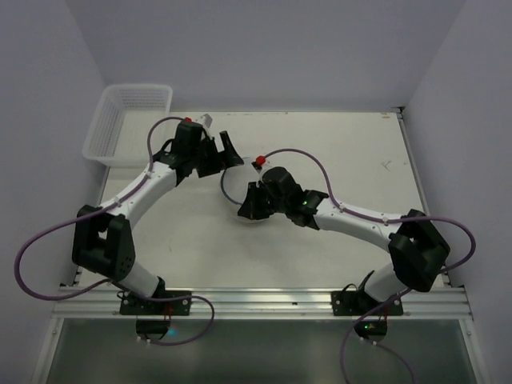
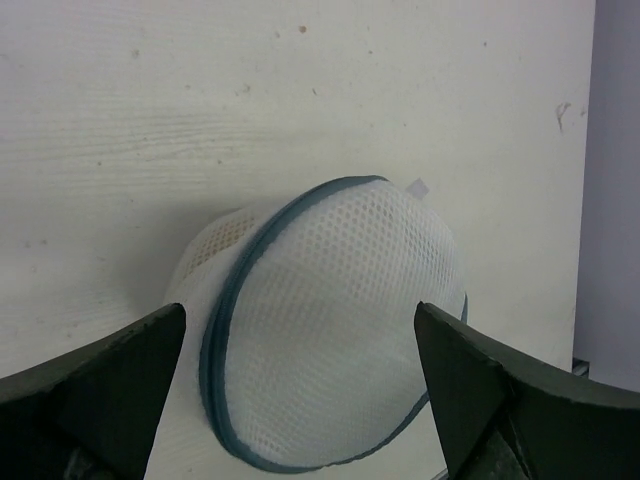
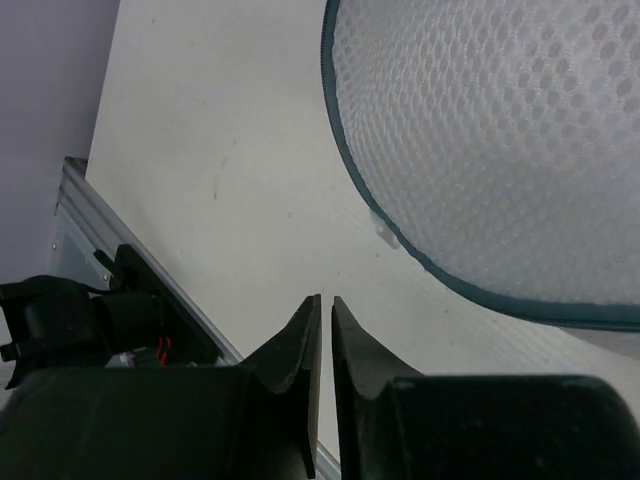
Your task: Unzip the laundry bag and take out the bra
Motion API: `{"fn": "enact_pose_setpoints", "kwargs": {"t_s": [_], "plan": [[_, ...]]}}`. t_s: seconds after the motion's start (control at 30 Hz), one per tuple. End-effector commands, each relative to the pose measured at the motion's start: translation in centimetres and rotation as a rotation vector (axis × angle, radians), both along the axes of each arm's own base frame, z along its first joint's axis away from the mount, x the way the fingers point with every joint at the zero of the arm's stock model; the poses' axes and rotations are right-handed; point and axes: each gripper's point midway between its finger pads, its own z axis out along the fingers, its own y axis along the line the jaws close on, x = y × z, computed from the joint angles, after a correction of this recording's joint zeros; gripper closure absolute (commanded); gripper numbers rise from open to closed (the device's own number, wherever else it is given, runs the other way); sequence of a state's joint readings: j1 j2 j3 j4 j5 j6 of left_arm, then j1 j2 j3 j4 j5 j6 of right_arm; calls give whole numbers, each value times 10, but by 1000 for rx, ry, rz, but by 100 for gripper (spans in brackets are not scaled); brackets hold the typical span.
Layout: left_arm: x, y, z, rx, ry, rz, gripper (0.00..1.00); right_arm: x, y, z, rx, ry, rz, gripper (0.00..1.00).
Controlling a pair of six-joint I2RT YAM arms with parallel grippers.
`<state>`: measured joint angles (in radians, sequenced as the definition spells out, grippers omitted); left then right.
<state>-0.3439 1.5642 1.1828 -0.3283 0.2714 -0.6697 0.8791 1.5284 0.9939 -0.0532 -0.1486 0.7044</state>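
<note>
The laundry bag (image 2: 330, 340) is a round white mesh pouch with a dark grey-blue zipper line around its rim, lying mid-table (image 1: 238, 186) between both grippers. My left gripper (image 2: 300, 315) is open, its two dark fingers (image 2: 110, 390) standing on either side of the bag without pinching it; from above it (image 1: 221, 155) sits at the bag's far left edge. My right gripper (image 3: 325, 298) is shut on nothing, just off the bag's (image 3: 500, 130) rim, at its near side (image 1: 250, 203). The bra is hidden.
A white slatted plastic basket (image 1: 128, 120) stands at the table's back left corner. An aluminium rail (image 1: 264, 300) runs along the near edge by the arm bases. A small white tab (image 2: 420, 187) sticks out from the bag's rim.
</note>
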Motion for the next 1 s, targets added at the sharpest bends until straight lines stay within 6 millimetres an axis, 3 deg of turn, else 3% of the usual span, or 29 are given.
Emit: {"fn": "enact_pose_setpoints", "kwargs": {"t_s": [0.0,0.07,0.1,0.17,0.2,0.3,0.5,0.7,0.87,0.97], "plan": [[-12,36,14,37,-6,142,0,8,-2,34,64,-74,-48,87],[-23,44,23,25,-27,182,0,4,-16,41,53,-115,-54,73],[-35,48,22,5,-16,211,0,3,-21,43,49,-126,-57,56],[-46,50,21,-23,-1,239,0,-1,-34,39,22,-139,-74,39],[-55,49,19,-61,4,254,0,-4,-40,50,41,-160,-81,28],[-67,39,11,-142,0,228,0,-9,-54,57,48,-198,-99,16],[-62,19,-8,-221,18,171,4,-11,-64,56,51,-223,-119,9],[-42,8,-6,-264,-44,148,18,-11,-59,55,72,-236,-102,9],[-43,-2,-15,-298,-21,126,44,-7,-51,59,88,-264,-96,10],[-47,-8,-13,-322,-6,124,65,-4,-43,58,77,-278,-97,13]]}}
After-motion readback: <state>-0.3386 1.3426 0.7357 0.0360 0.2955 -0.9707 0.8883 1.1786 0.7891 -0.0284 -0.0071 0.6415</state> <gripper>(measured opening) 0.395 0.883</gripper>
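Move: The left hand, wide open, hangs over the far-left part of the laundry bag; the left part of the bag's zip rim lies about 4 cm back, 3 cm left and 3 cm below it. The bag's middle is roughly 4 cm back, 4 cm right and 7 cm down. From the right hand, fingers shut at the bag's near-left side, that rim is some 6 cm ahead and 5 cm left at about its height, the bag's middle 8 cm ahead, 3 cm right and 5 cm lower. The left hand swings back about 7 cm in a shallow arc, first rising and drifting left, then sinking past its starting height and easing some 3 cm forward and to the right again, its open fingers straddling the left part of the bag's zip rim and closing to under half open. Meanwhile the right hand opens almost fully and backs off the near-left side of the bag, about 6 cm to the right and nearly as far up, settling slightly lower with its fingers open above the table beside the near rim. ##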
